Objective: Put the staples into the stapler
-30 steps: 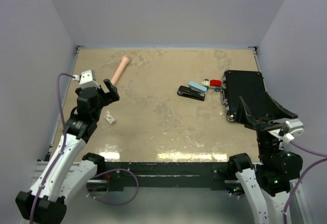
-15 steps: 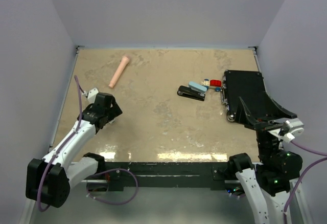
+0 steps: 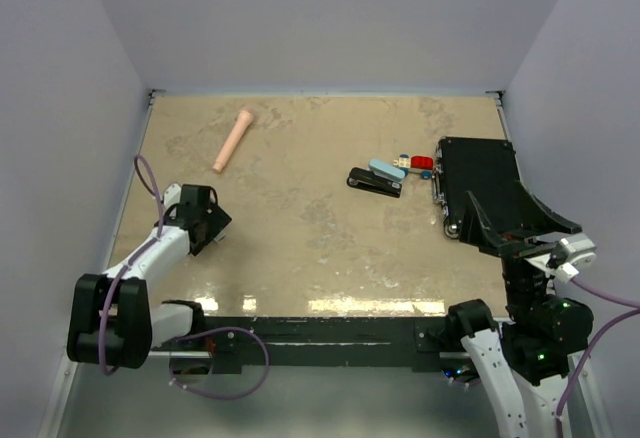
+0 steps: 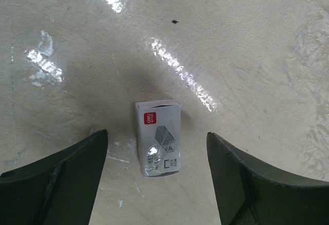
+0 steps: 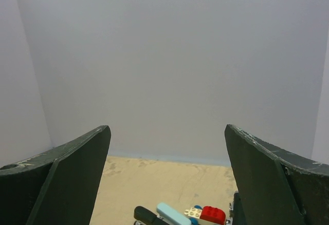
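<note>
The staples (image 4: 158, 137) are a small white box with a red logo, lying flat on the table. My left gripper (image 4: 157, 150) is low over it and open, one finger on each side, neither touching it. In the top view the left gripper (image 3: 203, 220) covers the box. The black stapler (image 3: 372, 183) lies mid-table on the right, with a light-blue stapler (image 3: 387, 169) against it. My right gripper (image 3: 515, 216) is raised at the right, open and holding nothing. Its wrist view shows the black stapler (image 5: 146, 216) and the blue one (image 5: 173, 214) at the bottom edge.
A pink cylinder (image 3: 233, 139) lies at the far left. A black case (image 3: 478, 173) sits at the right edge, with red (image 3: 422, 162) and white (image 3: 403, 162) toy bricks beside it. Grey walls enclose the table.
My left arm has come down and back toward the near left, bringing the gripper low over the staples box. The right arm has not moved.
</note>
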### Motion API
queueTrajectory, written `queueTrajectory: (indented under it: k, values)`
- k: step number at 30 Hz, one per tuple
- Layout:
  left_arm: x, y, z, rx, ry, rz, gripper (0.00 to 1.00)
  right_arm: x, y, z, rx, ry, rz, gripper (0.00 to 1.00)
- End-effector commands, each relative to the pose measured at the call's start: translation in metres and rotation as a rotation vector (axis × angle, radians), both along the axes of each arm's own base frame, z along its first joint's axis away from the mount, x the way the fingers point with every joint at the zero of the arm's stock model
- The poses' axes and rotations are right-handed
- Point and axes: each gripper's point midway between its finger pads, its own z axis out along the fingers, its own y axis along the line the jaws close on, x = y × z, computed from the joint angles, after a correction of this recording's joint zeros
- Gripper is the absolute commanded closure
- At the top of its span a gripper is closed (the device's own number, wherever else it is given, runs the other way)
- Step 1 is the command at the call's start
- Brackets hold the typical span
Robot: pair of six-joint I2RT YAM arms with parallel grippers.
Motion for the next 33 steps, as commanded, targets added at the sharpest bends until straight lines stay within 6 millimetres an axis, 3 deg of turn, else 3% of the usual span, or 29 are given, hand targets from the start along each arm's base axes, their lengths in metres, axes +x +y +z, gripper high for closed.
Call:
queueTrajectory:
  k: [1, 14, 20, 23, 26, 29, 30, 33]
  values:
    - [0.011, -0.005, 0.000, -0.032, -0.044, 0.004, 0.20, -0.006, 0.002, 0.005, 0.009, -0.028, 0.022, 0.01]
    - [0.009, -0.025, -0.013, 0.029, 0.033, -0.116, 0.57, -0.007, 0.002, 0.005, 0.010, -0.031, 0.022, 0.01]
    - [0.011, -0.050, -0.012, 0.063, 0.050, -0.256, 0.63, -0.008, 0.004, 0.006, 0.008, -0.033, 0.037, 0.01]
    - [0.012, -0.075, -0.010, 0.064, 0.052, -0.387, 0.64, -0.007, 0.006, 0.009, 0.015, -0.030, 0.048, 0.01]
    - [0.009, -0.105, -0.010, 0.075, 0.070, -0.542, 0.63, -0.002, 0.023, 0.009, -0.019, 0.008, 0.131, 0.01]
    - [0.002, -0.136, -0.012, 0.085, 0.082, -0.696, 0.61, 0.013, 0.051, 0.005, -0.078, 0.090, 0.252, 0.01]
    - [-0.005, -0.150, -0.013, 0.072, 0.087, -0.758, 0.60, 0.031, 0.061, -0.005, -0.088, 0.162, 0.286, 0.02]
    - [-0.012, -0.174, -0.013, 0.070, 0.082, -0.873, 0.59, 0.045, 0.082, -0.015, -0.115, 0.266, 0.387, 0.01]
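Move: The staples box lies between the left hand's open fingertips, about 1 cm ahead and 1 cm below. From that hand the black stapler is some 16 cm ahead and 43 cm to the right, and the pink tube about 28 cm ahead and 1 cm to the right, both at table level. From the right hand, held high, the staples are roughly 56 cm left, 12 cm ahead and 41 cm down. Left hand pinches the staples, sweeps low 14 cm right, turning 40° clockwise; right hand moves 5 cm left. ##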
